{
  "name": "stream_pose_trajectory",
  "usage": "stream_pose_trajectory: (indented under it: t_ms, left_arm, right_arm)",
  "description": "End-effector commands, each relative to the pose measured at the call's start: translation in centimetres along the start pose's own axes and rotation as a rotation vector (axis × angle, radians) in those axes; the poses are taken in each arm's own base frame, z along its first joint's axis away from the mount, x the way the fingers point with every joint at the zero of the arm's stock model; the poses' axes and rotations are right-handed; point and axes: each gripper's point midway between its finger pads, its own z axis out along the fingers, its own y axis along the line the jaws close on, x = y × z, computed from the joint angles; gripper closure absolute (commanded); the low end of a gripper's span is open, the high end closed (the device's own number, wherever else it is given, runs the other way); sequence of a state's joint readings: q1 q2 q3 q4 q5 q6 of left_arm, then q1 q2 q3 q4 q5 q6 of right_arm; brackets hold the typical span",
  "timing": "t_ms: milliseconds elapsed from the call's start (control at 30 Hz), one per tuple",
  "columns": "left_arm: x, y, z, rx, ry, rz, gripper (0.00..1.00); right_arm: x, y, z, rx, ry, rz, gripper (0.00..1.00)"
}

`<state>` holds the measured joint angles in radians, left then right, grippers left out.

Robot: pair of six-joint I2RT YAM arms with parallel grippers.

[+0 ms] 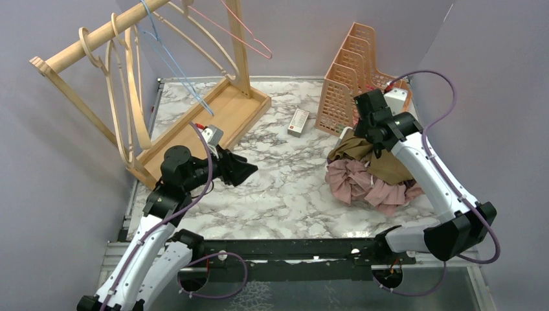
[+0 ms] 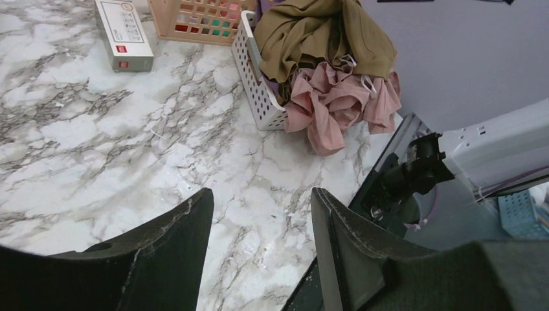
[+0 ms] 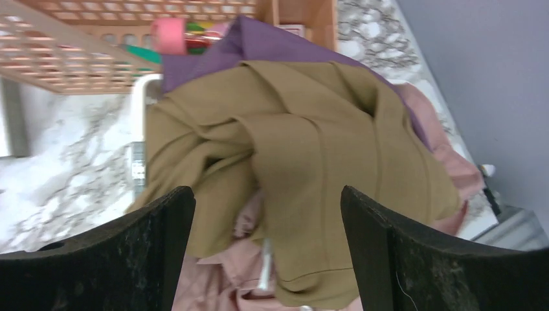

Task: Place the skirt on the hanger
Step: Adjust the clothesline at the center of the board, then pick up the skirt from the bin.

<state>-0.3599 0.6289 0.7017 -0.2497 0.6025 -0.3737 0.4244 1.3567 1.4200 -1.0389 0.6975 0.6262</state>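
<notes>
A heap of clothes fills a white basket (image 2: 256,84) at the table's right side. An olive garment (image 1: 362,155) (image 3: 311,142) lies on top, over a pink ruffled one (image 1: 359,181) (image 2: 330,97) and a purple one (image 3: 259,45). I cannot tell which of them is the skirt. My right gripper (image 1: 364,137) (image 3: 267,194) hangs open just above the olive cloth and holds nothing. My left gripper (image 1: 241,170) (image 2: 262,194) is open over bare marble at the left. Wooden hangers (image 1: 123,97), a blue wire hanger (image 1: 175,65) and a pink one (image 1: 239,29) hang from the rack's rail (image 1: 97,35).
An orange file holder (image 1: 353,71) stands behind the clothes. A small white box (image 1: 298,122) lies at mid-table. The rack's wooden base (image 1: 213,116) sits at the back left, close to my left arm. Purple walls close in the left, back and right sides.
</notes>
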Motion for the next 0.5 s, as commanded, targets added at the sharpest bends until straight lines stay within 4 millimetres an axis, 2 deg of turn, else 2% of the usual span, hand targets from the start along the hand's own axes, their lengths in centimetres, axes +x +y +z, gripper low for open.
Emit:
stream_pose_trajectory:
  t_ms: [0,67,167,233,333,400,433,467]
  left_arm:
    - [-1.0,-1.2,1.1,0.086,-0.068,-0.056,0.41]
    - [-0.7,-1.2,1.4,0.095,-0.070,-0.065,0.41]
    - [-0.5,-1.0,1.9,0.095,-0.060,-0.066,0.41]
    - [-0.2,-0.8,2.3,0.089,-0.049,-0.070,0.42]
    - [-0.1,-0.2,2.7,0.066,-0.045,-0.073,0.43]
    - [-0.4,0.1,3.0,0.049,-0.054,-0.061,0.44]
    - [-0.8,0.3,3.1,0.038,-0.061,-0.056,0.44]
    - [-1.1,0.4,3.2,0.030,-0.067,-0.046,0.44]
  right_arm:
    - [0.7,-4.4,0.7,0.143,-0.017,0.004,0.12]
    - [1.7,-4.7,1.8,0.152,0.013,0.009,0.13]
    - [3.1,-4.3,3.0,0.138,0.063,0.001,0.21]
    - [3.3,-4.0,3.3,0.125,0.070,-0.001,0.27]
    - [2.3,-4.3,3.2,0.135,0.037,0.010,0.55]
    - [0.5,-4.9,2.5,0.160,-0.009,0.027,0.84]
    - [-0.6,-5.3,2.0,0.174,-0.036,0.036,0.92]
    - [-2.0,-5.6,1.3,0.188,-0.072,0.050,0.96]
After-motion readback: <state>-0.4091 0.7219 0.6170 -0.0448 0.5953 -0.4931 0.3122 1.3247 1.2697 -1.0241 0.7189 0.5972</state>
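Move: The olive skirt on the clothes pile lies about 4 cm to the right of the open right hand, 1 cm back and 5 cm below it. The pink cloth is some 10 cm back, 1 cm left and 10 cm lower; the orange rack is about 14 cm ahead, 2 cm left and 10 cm lower. From the left hand the skirt is roughly 40 cm right, 10 cm ahead and 8 cm down. Right hand goes about 5 cm right, down and slightly back, pinching a skirt fold; left hand drifts right. ##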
